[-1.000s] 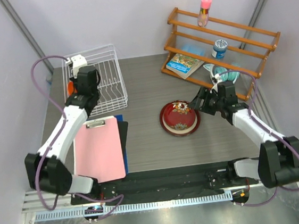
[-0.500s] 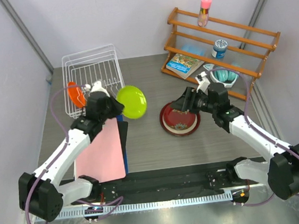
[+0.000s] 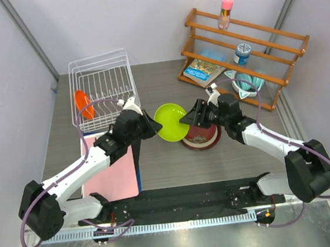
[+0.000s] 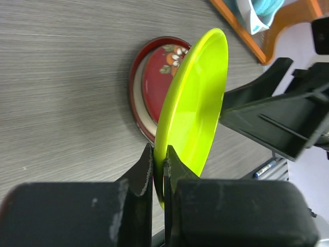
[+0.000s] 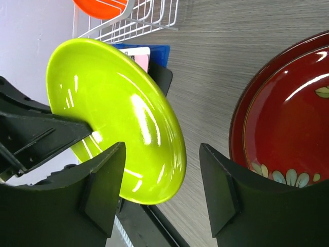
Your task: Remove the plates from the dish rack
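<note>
My left gripper (image 3: 151, 128) is shut on the rim of the lime green plate (image 3: 171, 122) and holds it tilted above the table, just left of the stacked plates. In the left wrist view the plate (image 4: 193, 110) stands on edge between my fingers. My right gripper (image 3: 191, 116) is open, its jaws on either side of the green plate's far rim (image 5: 118, 113), not touching. The dark red floral plate (image 3: 203, 133) lies on the cream maroon-rimmed plate (image 5: 237, 121). The orange plate (image 3: 83, 104) stands in the white dish rack (image 3: 103, 88).
A pink clipboard (image 3: 109, 172) lies at the left front with a blue object (image 5: 157, 54) beside it. A wooden slatted shelf (image 3: 245, 44) at the back right holds a book, a teal bowl (image 3: 249, 84), a jar and a pink-capped bottle.
My left arm lifted the green plate out of the rack and carried it right to the table's middle. My right gripper moved left from the stacked plates to meet the plate's rim.
</note>
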Robot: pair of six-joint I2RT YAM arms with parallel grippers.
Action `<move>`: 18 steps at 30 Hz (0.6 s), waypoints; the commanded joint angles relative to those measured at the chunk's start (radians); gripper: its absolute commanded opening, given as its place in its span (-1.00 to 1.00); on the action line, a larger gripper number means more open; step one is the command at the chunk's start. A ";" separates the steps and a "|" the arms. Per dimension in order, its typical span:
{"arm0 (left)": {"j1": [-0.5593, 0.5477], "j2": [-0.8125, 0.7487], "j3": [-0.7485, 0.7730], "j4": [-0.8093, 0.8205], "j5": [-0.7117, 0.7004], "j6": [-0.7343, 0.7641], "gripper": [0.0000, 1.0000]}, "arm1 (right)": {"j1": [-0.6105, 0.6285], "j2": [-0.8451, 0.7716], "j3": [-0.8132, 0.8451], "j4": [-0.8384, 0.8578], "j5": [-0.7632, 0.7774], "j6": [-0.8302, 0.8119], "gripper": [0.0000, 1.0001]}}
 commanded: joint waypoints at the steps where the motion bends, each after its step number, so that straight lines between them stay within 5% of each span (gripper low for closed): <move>1: -0.031 0.005 0.030 0.087 -0.041 -0.013 -1.00 | 0.006 0.005 -0.017 0.086 -0.003 0.010 0.27; 2: -0.036 0.008 0.032 0.084 -0.047 -0.010 -1.00 | 0.006 0.006 -0.025 0.090 -0.004 0.010 -0.01; 4: -0.044 0.011 0.030 0.084 -0.061 -0.007 -1.00 | 0.006 0.015 -0.033 0.119 -0.027 0.020 -0.23; 5: -0.045 0.010 0.027 0.084 -0.066 -0.009 -1.00 | 0.007 0.017 -0.037 0.127 -0.033 0.026 -0.68; 6: -0.047 0.008 0.027 0.084 -0.070 -0.010 -1.00 | 0.004 0.018 -0.042 0.154 -0.044 0.037 -0.90; 11: -0.047 0.005 0.023 0.098 -0.064 -0.009 -1.00 | 0.006 0.009 -0.071 0.228 -0.076 0.068 -0.98; 12: -0.048 0.007 0.021 0.098 -0.063 -0.009 -0.66 | 0.006 0.008 -0.073 0.227 -0.076 0.069 -0.98; 18: -0.047 -0.011 0.018 0.049 -0.137 0.014 0.31 | -0.006 -0.101 -0.059 0.008 0.126 0.008 -0.97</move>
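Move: The green plate hangs in the air between the hands. Its middle is about 6 cm to the left hand's right and 2 cm ahead, with that hand already pinching its rim. From the right hand it lies about 7 cm to the left, level fore and aft, its near rim between the open fingers. The red plate stack on the table is about 6 cm to the right hand's right, 5 cm back and some 14 cm below it. The green plate changes hands almost on the spot. The right hand shuts its open fingers on the near rim, sinking about 1 cm towards the table as it does and then easing most of the way back up. The left hand keeps its pinch until the right has closed, then opens to about half and lets go of the opposite rim, staying in place. ##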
